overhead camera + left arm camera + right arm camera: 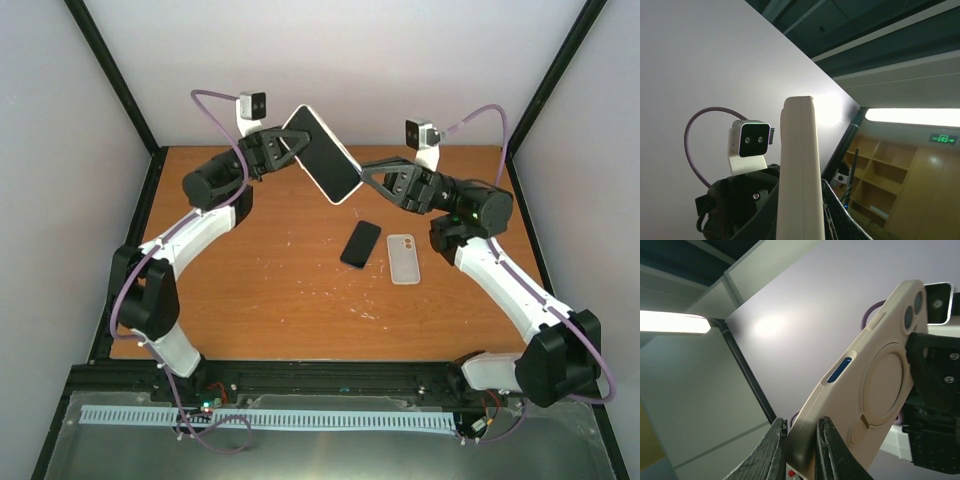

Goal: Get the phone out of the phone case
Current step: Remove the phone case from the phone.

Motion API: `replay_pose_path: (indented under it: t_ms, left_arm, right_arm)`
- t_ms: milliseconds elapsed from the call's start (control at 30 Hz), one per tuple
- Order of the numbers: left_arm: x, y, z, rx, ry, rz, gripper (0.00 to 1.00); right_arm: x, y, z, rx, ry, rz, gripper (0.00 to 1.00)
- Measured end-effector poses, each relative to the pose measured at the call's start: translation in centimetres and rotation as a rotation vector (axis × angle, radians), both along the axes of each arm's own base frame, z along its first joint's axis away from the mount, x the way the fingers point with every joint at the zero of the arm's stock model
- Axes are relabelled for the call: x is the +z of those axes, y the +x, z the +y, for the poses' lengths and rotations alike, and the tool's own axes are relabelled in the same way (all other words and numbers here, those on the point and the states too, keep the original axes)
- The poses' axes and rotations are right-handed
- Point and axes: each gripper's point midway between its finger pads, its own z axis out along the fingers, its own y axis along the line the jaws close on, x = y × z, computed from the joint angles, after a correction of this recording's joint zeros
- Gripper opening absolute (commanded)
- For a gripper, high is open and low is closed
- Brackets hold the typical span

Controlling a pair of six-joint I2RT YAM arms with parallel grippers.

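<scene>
A phone (324, 154) with a dark screen sits in a cream phone case (880, 390) and is held tilted in the air above the back of the table. My left gripper (283, 150) is shut on its upper left end. The right gripper (362, 176) is shut on its lower right corner. In the right wrist view the case's back shows its ring and camera holes, and my right gripper (801, 450) pinches the corner between both fingers (771, 452). The left wrist view shows the case (799, 165) edge-on, rising from my left gripper (797, 227).
A second black phone (361, 244) lies flat on the wooden table (250, 290), with a pale empty case (403, 258) just right of it. Black frame posts and grey walls close in the back and sides.
</scene>
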Motion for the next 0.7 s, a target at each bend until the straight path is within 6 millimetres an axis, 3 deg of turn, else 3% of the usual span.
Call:
replay_pose_path:
  t_ms: [133, 367, 500, 700]
  left_arm:
    - [0.9, -0.7, -0.3, -0.042, -0.003, 0.013, 0.0]
    - [2.0, -3.5, -0.1, -0.072, -0.004, -0.027, 0.0]
    - [1.4, -4.3, -0.7, -0.099, 0.018, -0.02, 0.0]
    - [-1.1, -3.4, -1.7, -0.115, 0.069, 0.026, 0.0]
  right_arm:
    - [0.2, -1.0, 0.2, -0.002, -0.025, -0.056, 0.03]
    - [-1.4, -3.1, 0.9, -0.005, -0.204, -0.174, 0.03]
    - [-4.0, -3.6, 1.6, 0.063, -0.297, -0.154, 0.03]
    - [-7.9, -2.7, 2.1, 0.116, -0.399, -0.051, 0.03]
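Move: Both hands hold the cased phone up in the air. Its middle is about 3 cm right of and 2 cm back from the left hand, and some 7 cm left of and 3 cm ahead of the right, roughly level with both. Nearly 50 cm below on the table, the black phone lies about 15 cm ahead and 5 cm right of the right hand, and the clear case 11 cm ahead and 17 cm right. Still pinching the lower corner, the right hand sinks about 8 cm, fingers tipping down, while the left eases back. ##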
